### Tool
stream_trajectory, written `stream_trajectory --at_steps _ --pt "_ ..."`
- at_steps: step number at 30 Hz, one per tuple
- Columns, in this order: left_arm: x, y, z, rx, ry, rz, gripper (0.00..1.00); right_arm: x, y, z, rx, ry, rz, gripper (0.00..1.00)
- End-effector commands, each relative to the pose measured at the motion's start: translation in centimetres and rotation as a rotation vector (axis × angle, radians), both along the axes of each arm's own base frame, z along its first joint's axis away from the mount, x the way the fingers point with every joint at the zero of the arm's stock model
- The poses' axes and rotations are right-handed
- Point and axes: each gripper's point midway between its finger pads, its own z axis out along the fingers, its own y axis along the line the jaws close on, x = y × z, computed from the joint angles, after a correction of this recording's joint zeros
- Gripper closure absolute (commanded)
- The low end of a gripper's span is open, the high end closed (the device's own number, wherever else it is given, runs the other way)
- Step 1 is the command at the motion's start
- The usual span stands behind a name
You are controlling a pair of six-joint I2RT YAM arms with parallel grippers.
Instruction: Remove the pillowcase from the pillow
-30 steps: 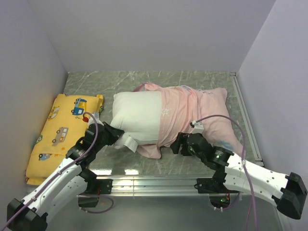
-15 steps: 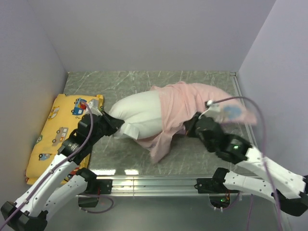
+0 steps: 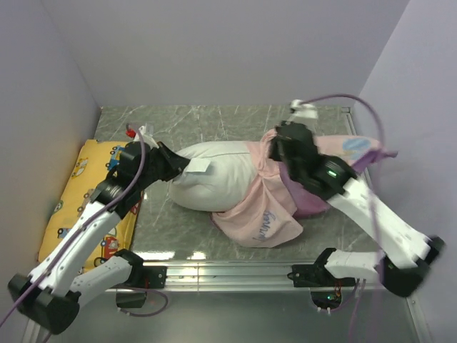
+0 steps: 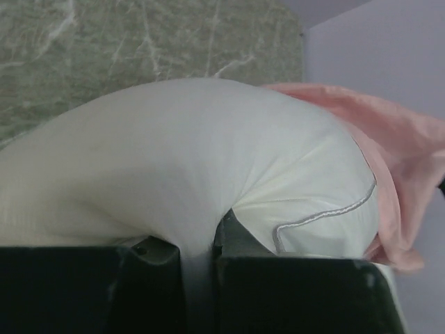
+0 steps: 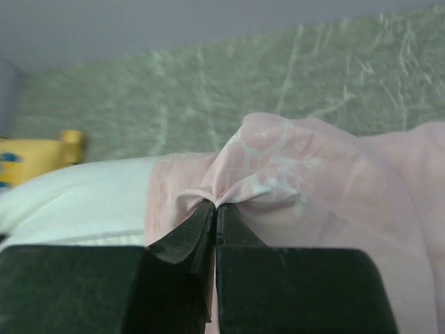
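Observation:
The white pillow (image 3: 214, 179) lies across the middle of the table, its left half bare, its right half inside the pink pillowcase (image 3: 260, 214). My left gripper (image 3: 180, 166) is shut on the pillow's left end, white fabric (image 4: 208, 160) pinched between its jaws. My right gripper (image 3: 278, 150) is raised above the pillow's right part and is shut on a bunched fold of the pillowcase (image 5: 278, 167). The case's open edge hangs loose toward the front, pale pink inner side showing. A purple printed part (image 3: 357, 150) lies at the far right.
A yellow cushion (image 3: 86, 193) printed with vehicles lies along the left wall, under my left arm. Grey walls close in the left, back and right. A metal rail (image 3: 228, 271) runs along the near edge.
My right gripper lifted up and back with the pillowcase fold, pulling the case rightward. My left gripper moved back and up with the pillow's end. More white pillow is bare.

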Motion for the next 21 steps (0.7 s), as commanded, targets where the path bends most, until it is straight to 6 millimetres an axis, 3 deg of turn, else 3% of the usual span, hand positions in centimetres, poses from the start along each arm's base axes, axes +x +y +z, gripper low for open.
stream_trajectory --at_steps 1,2,3,5,6,8,9,11,12,13,14,17,18,20,21 --pt "3.7 1.0 -0.5 -0.011 -0.017 0.061 0.99 6.6 3.6 -9.6 -0.110 0.156 0.028 1.00" --pt "4.2 0.6 -1.2 -0.018 0.003 0.044 1.00 7.4 4.4 -12.0 -0.133 0.209 0.044 1.00" --pt "4.6 0.7 -1.1 -0.015 0.002 0.053 0.99 8.8 5.4 -16.4 -0.200 0.290 0.055 1.00" --pt "5.5 0.8 -0.5 0.005 -0.013 0.065 0.88 10.4 6.6 -19.8 -0.212 0.334 0.074 1.00" --pt "5.9 1.1 -0.2 0.032 -0.029 0.078 0.74 11.2 7.3 -22.9 -0.248 0.389 0.080 1.00" --pt "6.4 1.3 1.8 0.049 -0.083 0.080 0.57 12.2 8.0 -25.3 -0.258 0.428 0.093 1.00" --pt "6.5 1.5 3.3 0.071 -0.133 0.074 0.44 12.8 8.5 -27.4 -0.272 0.472 0.110 1.00" --pt "6.0 2.1 4.8 0.103 -0.177 0.080 0.35 13.3 9.1 -29.0 -0.269 0.497 0.130 1.00" --pt "5.8 2.3 5.5 0.121 -0.208 0.073 0.11 13.5 9.4 -30.3 -0.271 0.523 0.145 1.00" --pt "5.8 3.0 5.6 0.139 -0.218 0.109 0.01 13.7 9.5 -30.7 -0.268 0.533 0.148 1.00" --pt "5.3 3.4 6.1 0.138 -0.239 0.114 0.01 13.8 9.6 -31.0 -0.267 0.538 0.152 1.00" --pt "4.4 3.7 3.9 0.158 -0.201 0.113 0.01 14.4 9.5 -31.8 -0.237 0.560 0.162 1.00" --pt "4.0 3.3 1.8 0.166 -0.166 0.103 0.01 14.8 9.4 -31.7 -0.225 0.559 0.161 1.00" --pt "3.4 3.1 0.1 0.167 -0.143 0.114 0.01 14.9 9.3 -32.0 -0.222 0.580 0.164 1.00" --pt "2.6 2.1 -2.5 0.184 -0.104 0.078 0.01 15.2 9.3 -31.7 -0.220 0.575 0.164 1.00"
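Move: The left hand grips a corner of the white pillow, whose middle lies about 11 cm to its right, 4 cm ahead and 14 cm below; the yellow pillow is some 30 cm left, 3 cm back and 24 cm below. The right hand holds the pink pillowcase cloth high; the bare table beyond the pillow lies roughly 20 cm ahead, 10 cm left and 32 cm below, the white pillow's middle 17 cm left, 4 cm ahead and 22 cm below. Still pinching the pillowcase, the right hand sweeps it down about 23 cm and forward 20 cm, also 10 cm to the left, towards the far side of the pillow, tipping its fingers down some 15 degrees and slowing at the end. The left hand dips forward and down, opens wide to let go of the pillow's corner, then rises and eases back with its fingers tilting up. ##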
